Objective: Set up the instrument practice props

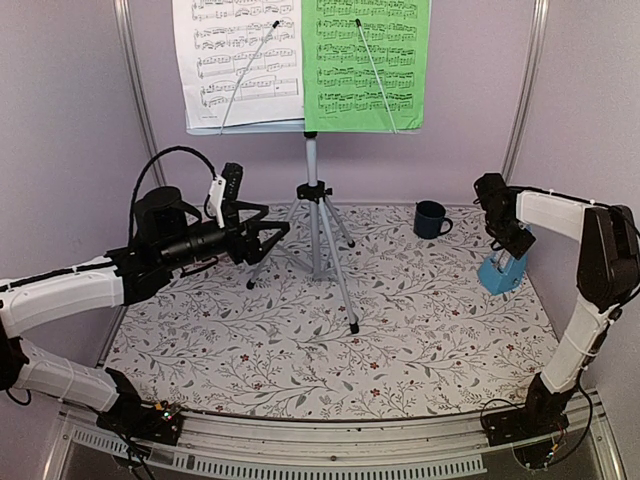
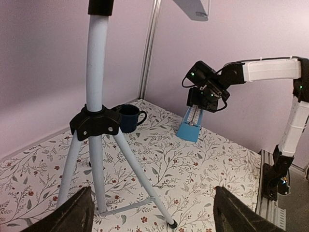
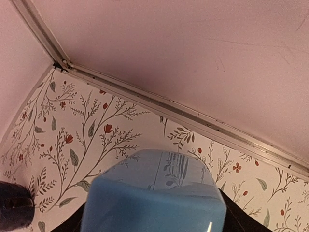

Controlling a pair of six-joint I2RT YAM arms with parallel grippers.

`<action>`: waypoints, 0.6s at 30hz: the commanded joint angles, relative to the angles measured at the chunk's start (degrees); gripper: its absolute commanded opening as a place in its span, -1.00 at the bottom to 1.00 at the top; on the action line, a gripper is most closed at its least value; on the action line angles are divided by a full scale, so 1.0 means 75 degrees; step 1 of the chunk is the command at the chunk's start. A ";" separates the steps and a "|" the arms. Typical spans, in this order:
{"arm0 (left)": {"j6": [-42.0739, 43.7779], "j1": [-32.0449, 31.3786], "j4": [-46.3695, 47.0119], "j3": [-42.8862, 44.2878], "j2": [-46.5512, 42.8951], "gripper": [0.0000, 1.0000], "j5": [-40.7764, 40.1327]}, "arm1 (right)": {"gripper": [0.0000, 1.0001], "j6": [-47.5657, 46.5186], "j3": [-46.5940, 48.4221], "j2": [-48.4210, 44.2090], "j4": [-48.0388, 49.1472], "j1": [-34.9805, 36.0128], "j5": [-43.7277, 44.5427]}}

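The music stand (image 1: 313, 190) stands on its silver tripod at the back centre. A white sheet-music page (image 1: 235, 55) and a green one (image 1: 365, 60) rest on its desk. My left gripper (image 1: 265, 232) hovers open just left of the tripod, whose pole (image 2: 96, 72) and legs show ahead of my left gripper (image 2: 154, 217). The small blue metronome (image 1: 500, 272) sits on the mat at the right wall. My right gripper (image 1: 508, 250) comes down over its top. In the right wrist view the metronome (image 3: 154, 193) fills the gap between the fingers of my right gripper (image 3: 152, 223), which are closing on its sides.
A dark blue mug (image 1: 431, 218) stands at the back, between the stand and the metronome; its rim shows at the right wrist view's lower left (image 3: 14, 212). The lilac back and side walls close in the floral mat (image 1: 300, 340).
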 commanded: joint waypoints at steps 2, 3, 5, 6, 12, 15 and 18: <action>-0.0034 0.0107 0.0296 0.0025 0.0179 0.71 0.0046 | 0.30 -0.0999 -0.0455 -0.0502 0.0831 0.0392 -0.0061; -0.0020 0.0106 0.0304 0.0016 0.0208 0.70 0.0041 | 0.28 -0.1294 -0.0555 -0.0609 0.1027 0.0442 -0.0104; 0.0023 0.0112 0.0299 -0.0014 0.0253 0.71 0.0028 | 0.23 -0.1781 -0.0745 -0.0853 0.1501 0.0572 -0.0259; 0.0063 0.0110 0.0319 -0.0035 0.0266 0.71 0.0033 | 0.19 -0.2222 -0.0850 -0.0994 0.1850 0.0614 -0.0452; 0.0185 0.0095 0.0508 -0.0198 0.0362 0.71 0.0115 | 0.14 -0.4466 -0.1889 -0.2062 0.3790 0.0705 -0.2686; 0.0254 0.0038 0.0645 -0.0316 0.0428 0.70 0.0214 | 0.11 -0.5514 -0.2413 -0.2636 0.4588 0.0729 -0.4060; 0.0379 -0.0048 0.0732 -0.0384 0.0518 0.68 0.0202 | 0.01 -0.6411 -0.2794 -0.3145 0.5122 0.0751 -0.5563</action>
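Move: The blue metronome is already between the right fingers, its middle about 1 cm nearer the base than the hand point, 1 cm to its left and 5 cm below. The dark mug stands about 18 cm ahead of the right hand and 15 cm to its left, and the music stand's front foot some 37 cm left and 16 cm nearer the base. From the left hand the metronome is roughly 12 cm ahead, 52 cm right and 20 cm lower. The blue metronome, still gripped near its top, is carried by the right hand about 10 cm to the left, away from the right wall and closer to the mug, starting slowly and gaining speed. As it goes, the wrist swings some 45 degrees counter-clockwise, with the height almost kept and only a slight rise at the end; the fingers keep their hold. ##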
